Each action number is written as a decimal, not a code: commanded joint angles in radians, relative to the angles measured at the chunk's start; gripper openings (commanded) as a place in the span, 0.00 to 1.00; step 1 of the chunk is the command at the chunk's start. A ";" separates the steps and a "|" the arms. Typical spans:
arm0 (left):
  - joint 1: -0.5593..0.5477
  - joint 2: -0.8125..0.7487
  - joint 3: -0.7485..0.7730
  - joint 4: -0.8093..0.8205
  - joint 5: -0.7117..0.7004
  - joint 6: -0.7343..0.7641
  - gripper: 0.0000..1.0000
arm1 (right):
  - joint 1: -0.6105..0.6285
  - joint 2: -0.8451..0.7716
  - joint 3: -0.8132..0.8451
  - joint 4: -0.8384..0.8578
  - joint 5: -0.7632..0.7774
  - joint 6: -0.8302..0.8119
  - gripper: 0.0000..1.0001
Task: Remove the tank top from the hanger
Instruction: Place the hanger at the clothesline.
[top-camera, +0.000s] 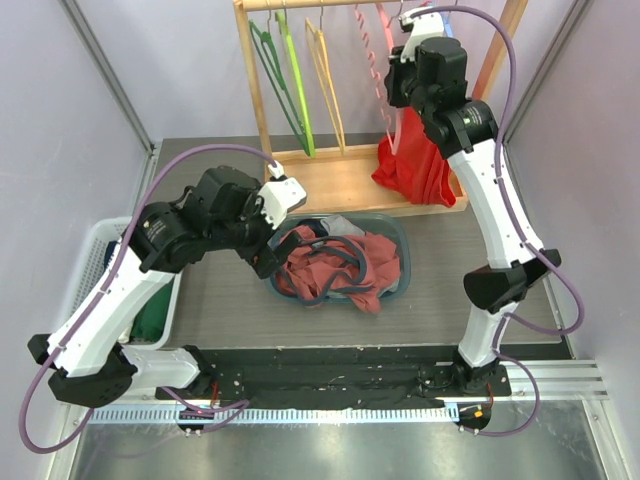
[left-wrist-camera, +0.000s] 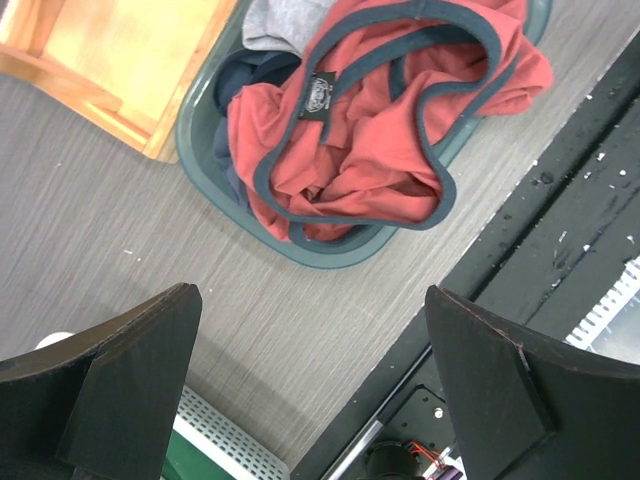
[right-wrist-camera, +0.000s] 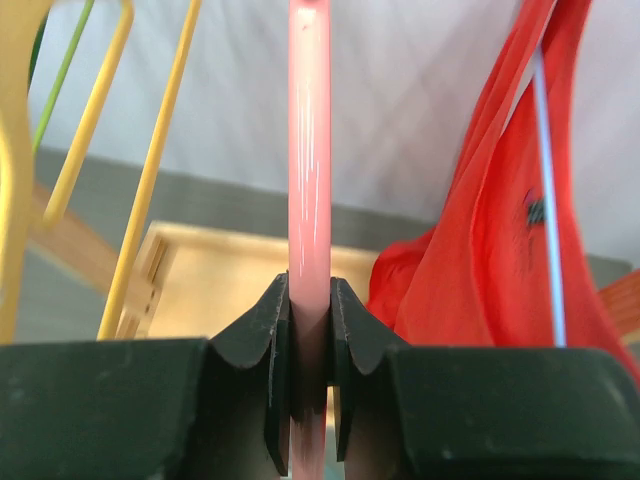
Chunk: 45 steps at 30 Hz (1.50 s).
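Observation:
A red tank top (top-camera: 415, 165) hangs at the right end of the wooden rack (top-camera: 330, 180), its lower part bunched on the rack's base. In the right wrist view the red tank top (right-wrist-camera: 490, 250) is just right of the jaws, with a thin pale bar (right-wrist-camera: 545, 200) crossing it. My right gripper (top-camera: 397, 75) is up at the rack, shut on the pink hanger (right-wrist-camera: 308, 150), whose bar runs straight up from between the jaws (right-wrist-camera: 309, 330). My left gripper (left-wrist-camera: 308, 295) hovers open and holds nothing, over the table beside the basket (left-wrist-camera: 200, 150).
The teal basket (top-camera: 402, 245) holds salmon-red tops with dark trim (left-wrist-camera: 370, 130). Green (top-camera: 290, 80) and yellow (top-camera: 325, 70) hangers hang left of the pink one. A white perforated tray (top-camera: 90, 260) stands at the left edge. A black rail (top-camera: 330, 375) runs along the front.

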 joint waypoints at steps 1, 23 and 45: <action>0.004 -0.015 0.051 0.038 -0.051 0.020 1.00 | 0.003 -0.207 -0.159 0.013 -0.117 0.064 0.01; -0.008 0.095 0.425 0.011 0.446 0.385 1.00 | 0.018 -0.988 -0.704 -0.359 -0.549 0.104 0.01; -0.008 0.153 0.483 -0.127 0.652 0.542 1.00 | 0.115 -1.054 -0.967 -0.225 -0.815 -0.459 0.01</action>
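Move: The right hand holds the pink hanger at the rail; the left gripper it is brought to waits about 29 cm back, 24 cm to its left and 13 cm lower. Beside it, the yellow hanger hangs some 16 cm left and 5 cm farther out, the red tank top 8 cm right and 5 cm farther out. From the left hand, the pink hanger is roughly 36 cm ahead, 24 cm right and 12 cm up; the tub is 6 cm ahead, 12 cm right, well below. Back from the rail, fast, the right hand draws the still-pinched pink hanger some 35 cm, swinging counter-clockwise about 50 degrees and sinking, with a last dip over the tub's right side. The left hand rises, easing back and right, turns clockwise and levels its pointing, its open fingers meeting the hanger's free end without yet closing. ##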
